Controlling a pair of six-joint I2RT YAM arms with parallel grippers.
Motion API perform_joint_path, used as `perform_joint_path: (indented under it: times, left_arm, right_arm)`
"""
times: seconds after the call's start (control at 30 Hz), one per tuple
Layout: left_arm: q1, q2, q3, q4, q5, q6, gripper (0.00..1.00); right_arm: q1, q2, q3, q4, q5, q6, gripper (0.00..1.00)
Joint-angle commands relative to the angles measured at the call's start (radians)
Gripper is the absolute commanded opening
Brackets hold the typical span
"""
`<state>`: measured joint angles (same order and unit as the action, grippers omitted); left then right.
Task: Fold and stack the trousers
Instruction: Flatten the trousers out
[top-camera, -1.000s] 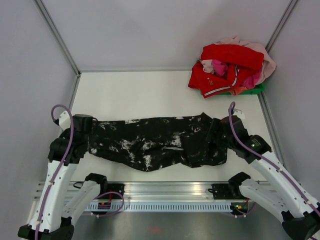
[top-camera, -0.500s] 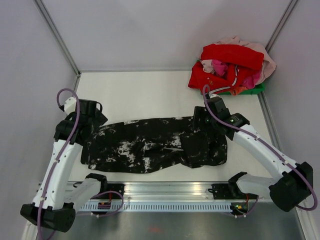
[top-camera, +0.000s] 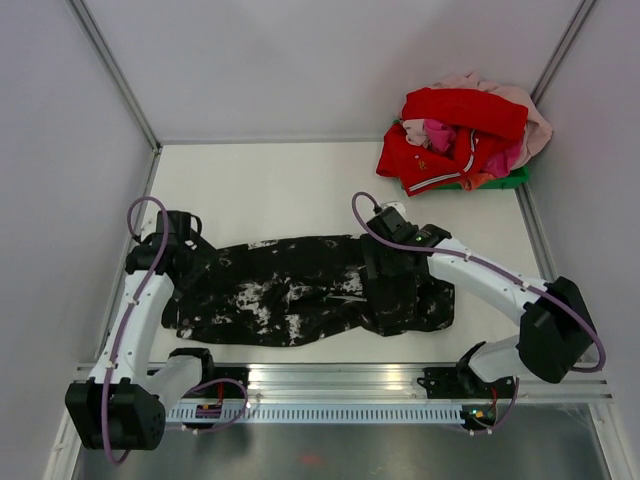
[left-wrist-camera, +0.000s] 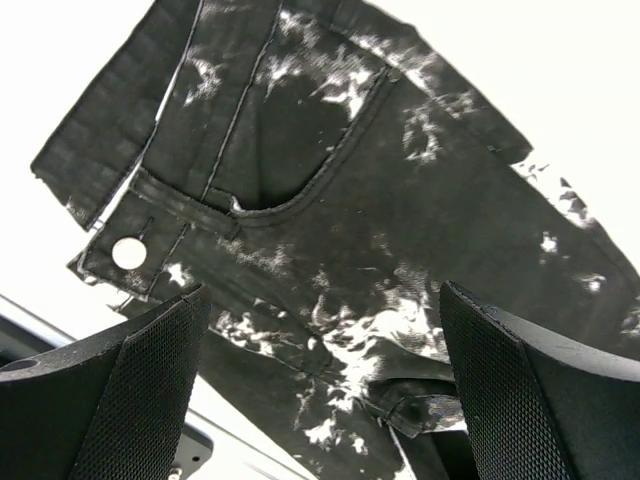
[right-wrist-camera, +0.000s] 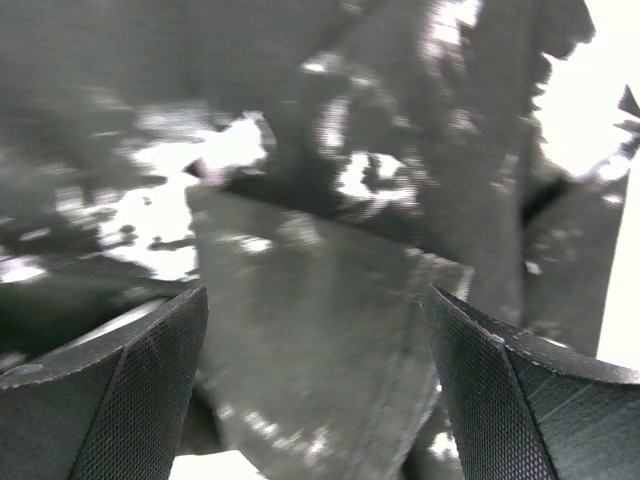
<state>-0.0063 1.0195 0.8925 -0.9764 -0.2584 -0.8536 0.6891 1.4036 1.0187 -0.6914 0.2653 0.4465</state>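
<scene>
The trousers (top-camera: 290, 290), black with white blotches, lie flat and lengthwise across the near half of the table. My left gripper (top-camera: 192, 260) hovers over their left end, open with nothing between its fingers. In the left wrist view that gripper (left-wrist-camera: 322, 300) looks down on the trousers (left-wrist-camera: 350, 180), where the waistband, a silver button (left-wrist-camera: 128, 252) and a pocket show. My right gripper (top-camera: 385, 262) stands open above the doubled-over right part. In the blurred right wrist view this gripper (right-wrist-camera: 315, 300) has only the trousers (right-wrist-camera: 300, 150) beneath it.
A heap of red and pink clothes (top-camera: 460, 140) sits on a green bin at the back right corner. A metal rail (top-camera: 330, 385) runs along the near edge. Walls close in the table on the left, back and right.
My left gripper has let go of the trousers' left end and pulled back slightly. The right arm has swung left from the right end to over the folded part.
</scene>
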Motion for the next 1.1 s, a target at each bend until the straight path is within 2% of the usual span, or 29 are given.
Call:
perform_joint_path:
  times: [0.0,0.13,0.3,0.43,0.57,0.7,0.8,0.97,1.07]
  left_arm:
    - [0.005,-0.032,0.011,0.042,0.021,0.037,1.0]
    - [0.005,-0.027,-0.001,0.05,0.022,0.034,1.0]
    - [0.035,-0.024,-0.007,0.048,0.027,0.025,1.0]
    - [0.035,-0.032,-0.006,0.047,0.021,0.028,1.0]
    - [0.037,-0.044,-0.015,0.048,0.022,0.031,1.0]
    - [0.035,-0.048,-0.027,0.056,0.028,0.03,1.0]
    - [0.037,-0.045,-0.027,0.058,0.036,0.031,1.0]
    - [0.037,-0.047,-0.02,0.048,0.03,0.031,1.0]
    - [0.039,-0.052,-0.02,0.044,0.027,0.033,1.0]
  right_arm:
    - [-0.002,0.052,0.009,-0.078,0.152,-0.005,0.94]
    - [-0.002,0.038,-0.008,-0.054,0.078,0.018,0.91]
    - [-0.002,0.049,-0.051,-0.023,0.052,0.043,0.74]
    - [-0.002,0.067,-0.043,-0.063,0.097,0.047,0.73]
    - [-0.002,0.057,-0.023,-0.123,0.169,0.069,0.85]
    - [-0.002,0.008,-0.031,-0.119,0.167,0.113,0.86]
    - [-0.003,-0.017,-0.069,-0.042,0.108,0.126,0.83]
    - [-0.003,0.021,-0.106,0.039,0.034,0.124,0.64]
    - [-0.003,0.052,-0.106,0.032,0.06,0.121,0.64]
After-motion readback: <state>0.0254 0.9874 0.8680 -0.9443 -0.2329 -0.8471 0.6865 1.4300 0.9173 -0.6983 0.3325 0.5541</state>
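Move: The right hand hovers open over the end of the upper trouser leg; the right corner of its hem lies about 6 cm to the right, 2 cm ahead and some 4 cm below. The hem's left corner is about 6 cm to the left and 4 cm ahead, while the laundry pile stands roughly 38 cm ahead and 17 cm to the right. From the open left hand, that right hem corner lies some 47 cm right and 5 cm ahead. The right hand sinks about 4 cm towards the right corner of the upper leg's hem while easing right and slightly back, its wrist turning some 5 degrees clockwise. It first swings right nearly 4 cm, then comes back about 1 cm left as it drops the last bit, the fingers narrowing, reopening a little and narrowing again to about two-thirds open, so the tips end at the cloth just short of the hem with the right one by the leg's side edge. ##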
